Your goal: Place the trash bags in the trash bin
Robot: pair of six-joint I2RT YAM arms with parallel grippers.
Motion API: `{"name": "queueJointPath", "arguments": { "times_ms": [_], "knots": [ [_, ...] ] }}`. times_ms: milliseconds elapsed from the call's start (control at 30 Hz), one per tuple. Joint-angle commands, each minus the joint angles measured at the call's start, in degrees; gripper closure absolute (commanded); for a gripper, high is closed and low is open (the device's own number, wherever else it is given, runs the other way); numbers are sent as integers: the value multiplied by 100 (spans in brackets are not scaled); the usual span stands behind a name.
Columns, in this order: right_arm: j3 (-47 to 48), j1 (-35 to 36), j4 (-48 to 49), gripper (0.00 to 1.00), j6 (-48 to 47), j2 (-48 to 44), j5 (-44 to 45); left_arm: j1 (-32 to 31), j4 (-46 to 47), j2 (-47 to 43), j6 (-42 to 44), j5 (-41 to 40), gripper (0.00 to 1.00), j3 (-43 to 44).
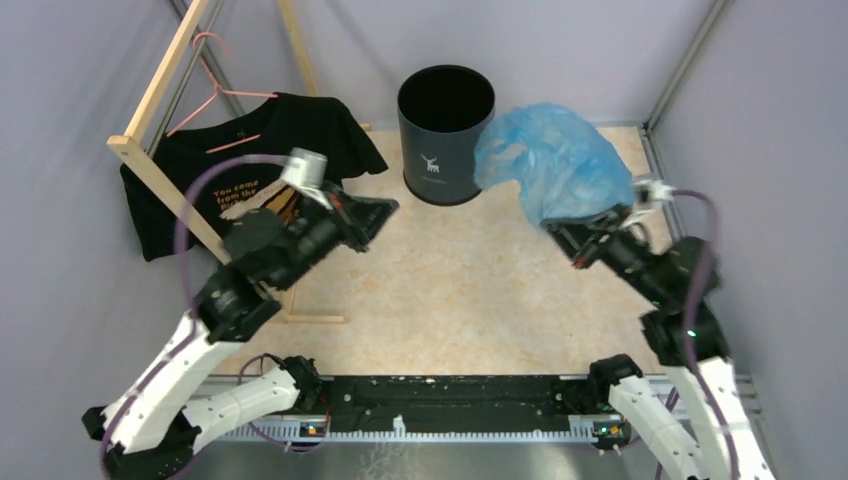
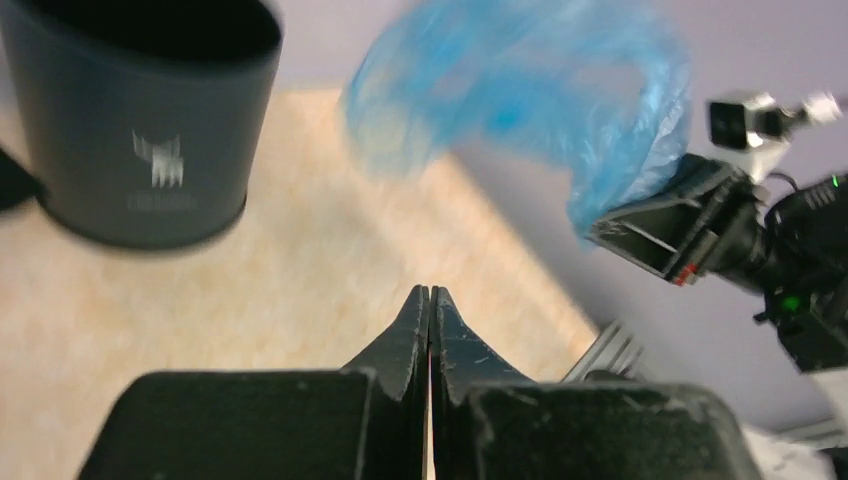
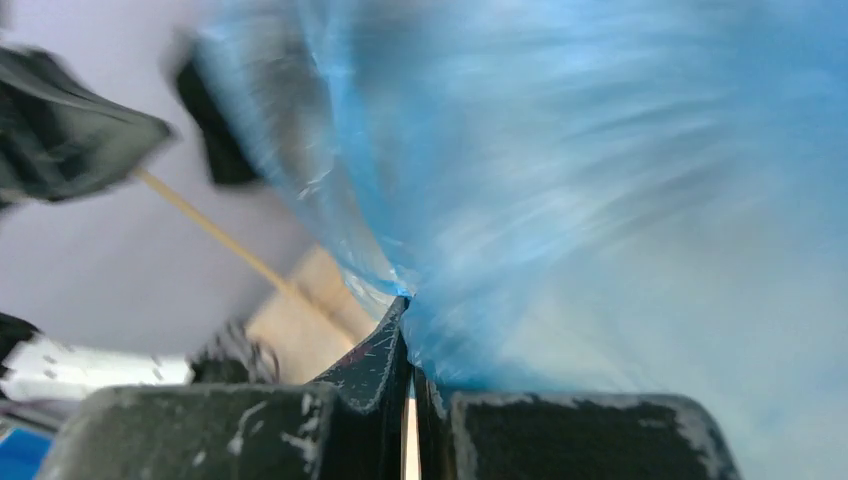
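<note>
The light-blue trash bag [image 1: 553, 160] billows in the air just right of the trash bin [image 1: 445, 135], a dark round bin with a white deer logo at the back of the table. My right gripper [image 1: 572, 232] is shut on the bag's lower end; in the right wrist view the blue trash bag [image 3: 560, 180] fills the middle and right of the frame and covers the right finger. My left gripper [image 1: 385, 208] hovers left of the bin's front, shut with nothing between its fingers. From the left wrist view, that left gripper [image 2: 431, 291] points across the table with the bin [image 2: 150, 120] and the bag [image 2: 530, 95] beyond it.
A black T-shirt [image 1: 240, 170] hangs on a pink hanger [image 1: 215, 100] from a wooden rack [image 1: 165, 175] at the back left. Grey walls close in on both sides. The beige tabletop [image 1: 460, 290] lies between the arms.
</note>
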Motion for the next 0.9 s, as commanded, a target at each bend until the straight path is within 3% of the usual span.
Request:
{"name": "queueJointPath", "arguments": {
  "times_ms": [0,33,100,267,367,567,700,867],
  "knots": [
    [-1910,-42,-200,100,621,17,-511,-3,-339,365,-463,458,100,-1432],
    [-2116,-40,-9,100,787,-112,-624,-5,-331,350,-543,665,100,-1615],
    [-2449,-35,441,100,1217,-272,-790,-4,-292,348,-575,907,87,-1835],
    [-2957,231,1417,100,1737,122,-1002,5,-195,518,-550,852,27,-1925],
    [-3289,438,1550,100,1791,284,-989,1,-131,829,-677,870,4,-1885],
    [-3996,618,1697,100,2018,-180,-1053,1,634,1443,-1176,1351,2,-2362],
    [-4247,689,1066,100,1918,-765,-860,1,1832,2098,-1899,2191,2,-2961],
    [-4511,692,280,100,2309,-1652,-428,-20,2966,3084,-2735,2450,2,-3074]
  ]
}}
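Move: The blue trash bag billows from the right fingers, its middle about 10 cm ahead of the right hand and a little above it. From the empty left hand the bag's middle lies some 23 cm to the right, about 11 cm ahead and slightly higher. The black bin stands about 32 cm ahead of the left hand, 6 cm to its right and 28 cm lower; from the right hand it is 34 cm ahead, 17 cm left and 25 cm lower. The bag, still pinched in the shut right fingers, is whipped down about 25 cm, then carried some 5 cm left as that hand tips downward about 40 degrees. The empty left hand drops fast alongside, opens wide, then slants right and farther down towards the pinched edge, its wrist tipping steeply down, without touching the bag. ##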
